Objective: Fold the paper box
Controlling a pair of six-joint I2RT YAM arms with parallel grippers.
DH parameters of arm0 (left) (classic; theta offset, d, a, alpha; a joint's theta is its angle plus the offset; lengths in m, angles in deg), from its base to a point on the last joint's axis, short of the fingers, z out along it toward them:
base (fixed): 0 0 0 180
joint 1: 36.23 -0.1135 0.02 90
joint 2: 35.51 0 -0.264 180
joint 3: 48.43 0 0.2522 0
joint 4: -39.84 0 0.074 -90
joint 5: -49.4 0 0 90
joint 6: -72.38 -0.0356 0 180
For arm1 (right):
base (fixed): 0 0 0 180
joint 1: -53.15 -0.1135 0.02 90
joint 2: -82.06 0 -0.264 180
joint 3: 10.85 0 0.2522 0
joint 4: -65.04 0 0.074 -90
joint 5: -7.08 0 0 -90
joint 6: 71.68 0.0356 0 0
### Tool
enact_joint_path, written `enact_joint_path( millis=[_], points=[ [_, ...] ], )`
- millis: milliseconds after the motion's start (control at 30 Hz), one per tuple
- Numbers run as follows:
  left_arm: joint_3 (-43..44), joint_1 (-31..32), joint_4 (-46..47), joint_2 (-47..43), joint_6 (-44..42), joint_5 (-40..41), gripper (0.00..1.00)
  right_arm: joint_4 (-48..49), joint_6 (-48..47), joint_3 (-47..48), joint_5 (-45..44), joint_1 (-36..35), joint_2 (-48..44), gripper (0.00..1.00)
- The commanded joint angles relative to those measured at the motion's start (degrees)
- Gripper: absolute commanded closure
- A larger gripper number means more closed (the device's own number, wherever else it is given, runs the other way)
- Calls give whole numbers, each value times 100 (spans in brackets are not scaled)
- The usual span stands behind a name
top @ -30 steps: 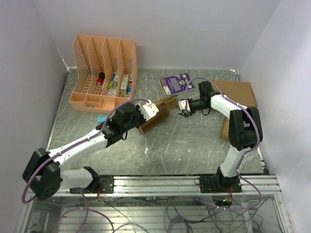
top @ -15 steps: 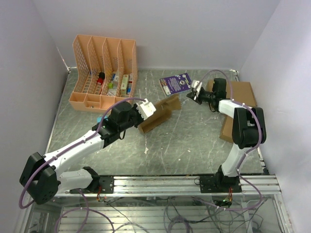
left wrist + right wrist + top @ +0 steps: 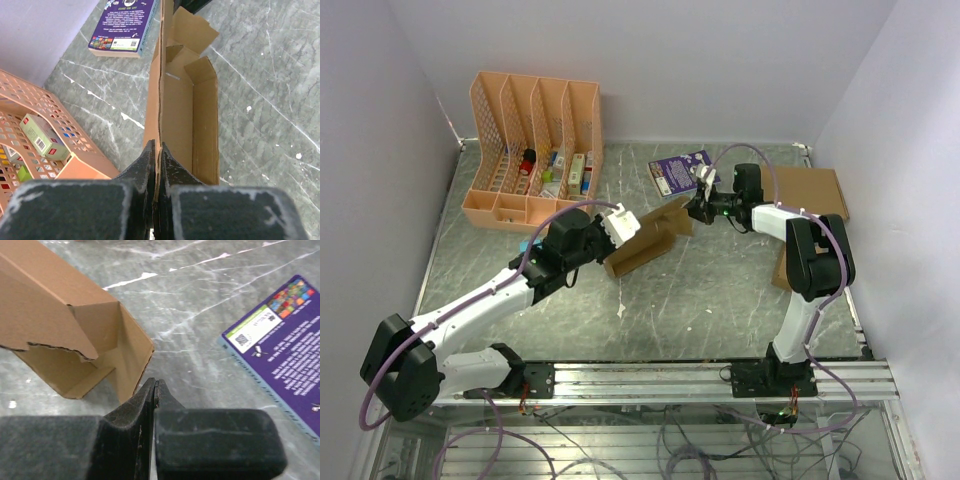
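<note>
The paper box (image 3: 645, 238) is a slim brown carton held up open-sided above the table, its far end flaps loose. My left gripper (image 3: 623, 226) is shut on the near end of one long side wall of the paper box (image 3: 180, 115); the wall edge runs up between its fingertips (image 3: 149, 155). My right gripper (image 3: 696, 207) is shut with nothing between its jaws, hovering just off the far end of the paper box (image 3: 75, 335), right beside a flap corner; whether it touches the cardboard I cannot tell.
A purple booklet (image 3: 683, 171) lies behind the box, right of it in the right wrist view (image 3: 282, 340). A pink file organiser (image 3: 532, 150) with small items stands at the back left. A larger flat cardboard box (image 3: 810, 195) lies at the right wall.
The right gripper closed from open, swung out toward the back right, then came back to the box's far end. The left gripper kept its hold, and the box shifted slightly.
</note>
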Motion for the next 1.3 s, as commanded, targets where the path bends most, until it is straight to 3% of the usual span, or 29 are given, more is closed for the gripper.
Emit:
enact_joint_path(
  millis=[0,267,700,833,1033,1267],
  points=[
    [-104,-49,400,-80,105,-157,93,-513,479,175,601,19,67,100],
    [-186,-52,433,-157,151,-202,93,-138,1333,-96,948,11,96,93],
    [-172,-48,394,-155,133,-340,93,-897,1083,467,1151,-176,562,70],
    [-180,-47,408,-156,145,-332,93,-1006,886,428,1491,-189,562,70],
    [-191,-48,351,-202,127,-180,93,-1934,276,559,1639,-182,375,69],
    [-222,-52,474,-181,173,-209,93,-1844,739,384,1573,-189,462,66]
  ],
)
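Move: The end flap standing out at the box's open right end lies about 2 cm back and 2 cm to the left of the right hand's shut fingertips, nearly level with them. The box body's middle is some 7 cm back and 11 cm left, a little lower; the purple book lies about 10 cm ahead, 2 cm left and some 6 cm below. From the left hand, the flap is roughly 6 cm ahead, 15 cm right and 9 cm lower. The end flap is swept inward by the right hand, whose shut fingers draw back some 3 cm across the box's right end while the hand rolls, its forward side tipping down. The fingers then open about a third as the hand sinks 2 cm and edges left towards the box, and it carries on back, some 6.5 cm and 25 degrees of roll in all, ending close against the box end. The left hand keeps its pinch on the raised panel's edge, almost still. ##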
